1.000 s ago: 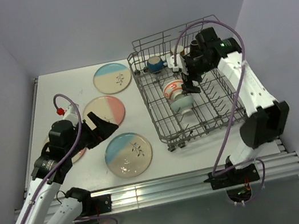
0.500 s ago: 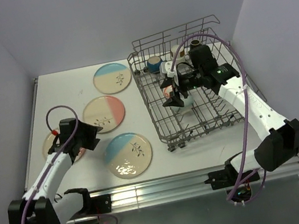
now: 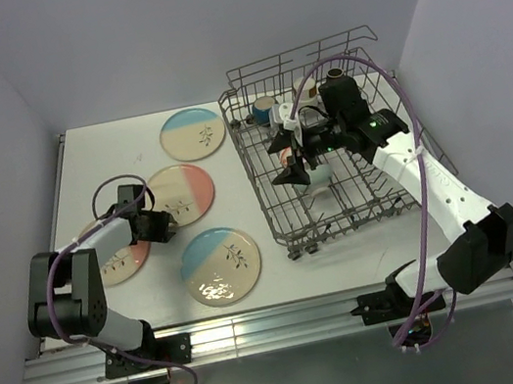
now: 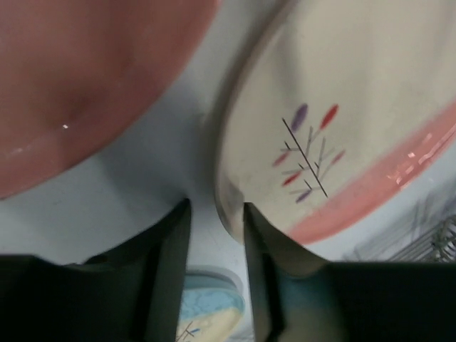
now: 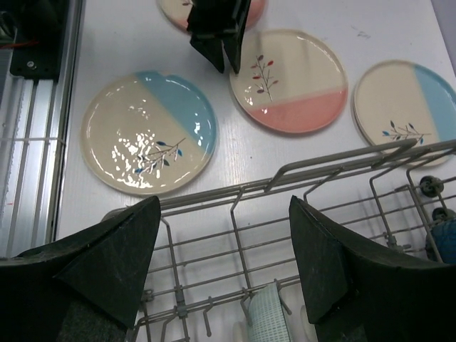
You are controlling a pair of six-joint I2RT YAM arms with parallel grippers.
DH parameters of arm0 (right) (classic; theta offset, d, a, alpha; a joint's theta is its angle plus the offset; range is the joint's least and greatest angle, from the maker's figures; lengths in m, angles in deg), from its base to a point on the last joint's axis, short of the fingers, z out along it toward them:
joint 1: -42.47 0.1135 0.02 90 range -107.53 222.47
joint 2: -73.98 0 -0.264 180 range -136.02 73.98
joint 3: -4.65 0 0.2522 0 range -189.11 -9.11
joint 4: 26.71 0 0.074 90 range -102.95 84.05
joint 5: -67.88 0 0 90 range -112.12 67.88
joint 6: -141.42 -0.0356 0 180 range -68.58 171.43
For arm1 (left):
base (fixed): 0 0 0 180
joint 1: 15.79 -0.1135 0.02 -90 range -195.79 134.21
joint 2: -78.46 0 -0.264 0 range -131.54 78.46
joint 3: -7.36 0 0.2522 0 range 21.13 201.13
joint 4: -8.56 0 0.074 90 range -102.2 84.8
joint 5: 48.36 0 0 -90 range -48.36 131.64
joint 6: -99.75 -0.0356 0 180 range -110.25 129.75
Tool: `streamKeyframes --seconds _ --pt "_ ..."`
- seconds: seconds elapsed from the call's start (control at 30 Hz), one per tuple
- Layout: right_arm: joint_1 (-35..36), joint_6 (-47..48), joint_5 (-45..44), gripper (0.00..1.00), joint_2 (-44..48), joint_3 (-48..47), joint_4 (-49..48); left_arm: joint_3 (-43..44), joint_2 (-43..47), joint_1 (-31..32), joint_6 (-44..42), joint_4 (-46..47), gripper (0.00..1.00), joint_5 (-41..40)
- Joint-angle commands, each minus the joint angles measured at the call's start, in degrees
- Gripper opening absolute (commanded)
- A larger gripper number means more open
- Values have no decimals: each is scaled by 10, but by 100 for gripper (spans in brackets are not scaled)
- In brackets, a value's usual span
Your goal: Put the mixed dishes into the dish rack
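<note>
My left gripper lies low at the left rim of a cream-and-pink plate, which rests flat on the table. In the left wrist view that plate's rim sits between my narrowed fingers, with a gap still showing. A second pink plate lies partly under the left arm. Two blue plates rest flat on the table. My right gripper hangs open and empty over the dish rack. In the rack sit a pale teal bowl and a dark-blue mug.
The rack's wire side wall runs just below my right fingers. The table's near rail lies in front of the front blue plate. Walls close in at the left and back.
The left arm has swung down to the pink plate's left rim, and its jaws have narrowed round it. The right gripper has shifted left over the rack and closed a little.
</note>
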Motion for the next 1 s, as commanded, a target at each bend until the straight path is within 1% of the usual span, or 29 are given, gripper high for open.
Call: streamKeyframes --seconds 0.0,0.07,0.1,0.17,0.23,0.27,0.3,0.4,0.43,0.47,0.5,0.57,0.6,0.63,0.67,0.7,0.73,0.8,0.83,0.87,0.9,0.93,0.97 --pt "14 -15 21 80 9 -38 -18 24 -27 -2 17 -19 37 -31" --pt "25 -17 21 80 6 -46 -14 26 -36 -1 17 -16 35 -33" --pt "29 -16 21 80 5 -49 -12 26 -46 -1 18 -14 30 -31" --pt "46 -14 13 80 2 -53 -10 21 -53 -1 17 0 23 -27" --pt "60 -2 0 80 -4 -54 -6 16 -60 -1 12 12 6 -17" --pt "77 7 -7 80 -5 -54 2 14 -60 -1 9 22 1 -13" --pt "87 20 -14 80 -9 -54 9 13 -56 -1 9 27 0 -13" --pt "122 99 -34 81 -19 -58 48 9 -34 -1 7 34 0 -6" --pt "130 145 -38 82 -25 -59 56 12 -27 -1 3 28 0 -3" --pt "139 168 -45 83 -28 -59 61 18 -20 -1 0 23 0 -3" --pt "157 194 -67 84 -36 -57 55 21 -4 -1 -2 12 0 -2" --pt "177 216 -97 85 -51 -60 40 21 23 -2 -3 8 0 0" --pt "198 227 -120 85 -71 -70 35 20 30 -3 -1 6 0 4" --pt "208 225 -133 85 -82 -74 26 18 38 -5 -1 3 0 8" --pt "221 216 -150 85 -95 -77 -4 17 50 -6 0 1 0 19" --pt "235 198 -188 85 -123 -85 -20 16 55 -8 0 0 0 25" --pt "263 192 -209 85 -137 -88 -32 10 61 -10 0 -1 0 32" --pt "288 169 -247 84 -180 -86 -82 2 78 -18 0 0 0 56" --pt "309 159 -287 83 -192 -82 -104 -7 83 -22 0 1 0 64" --pt "319 138 -312 83 -203 -75 -172 -11 92 -29 -1 2 0 77" --pt "329 98 -343 83 -224 -61 -209 -13 96 -34 -3 3 0 83" --pt "338 89 -390 83 -236 -59 -232 -19 100 -36 -4 5 0 89" --pt "352 82 -406 83 -247 -58 -264 -20 104 -40 -5 8 0 95"
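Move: The plate to be gripped, the pink-and-cream one in the middle, has its centre about 9 cm ahead of the left hand, 3 cm to its right and 1 cm below, with the near rim just beyond the fingertips. A second pink plate is centred some 16 cm left and 3 cm back; the near blue plate is 12 cm back, 10 cm right. From the right hand, the middle plate lies roughly 13 cm ahead, 25 cm left and 27 cm below. Edging forward about 2 cm, the left hand shuts its half-open fingers on the middle plate's near rim, then rises some 3 cm and draws back nearly 3 cm, keeping the pinch. The right hand lifts slightly, then sweeps left off the rack, about 17 cm, and sinks towards that plate, fingers staying wide, wrist swinging counter-clockwise. ##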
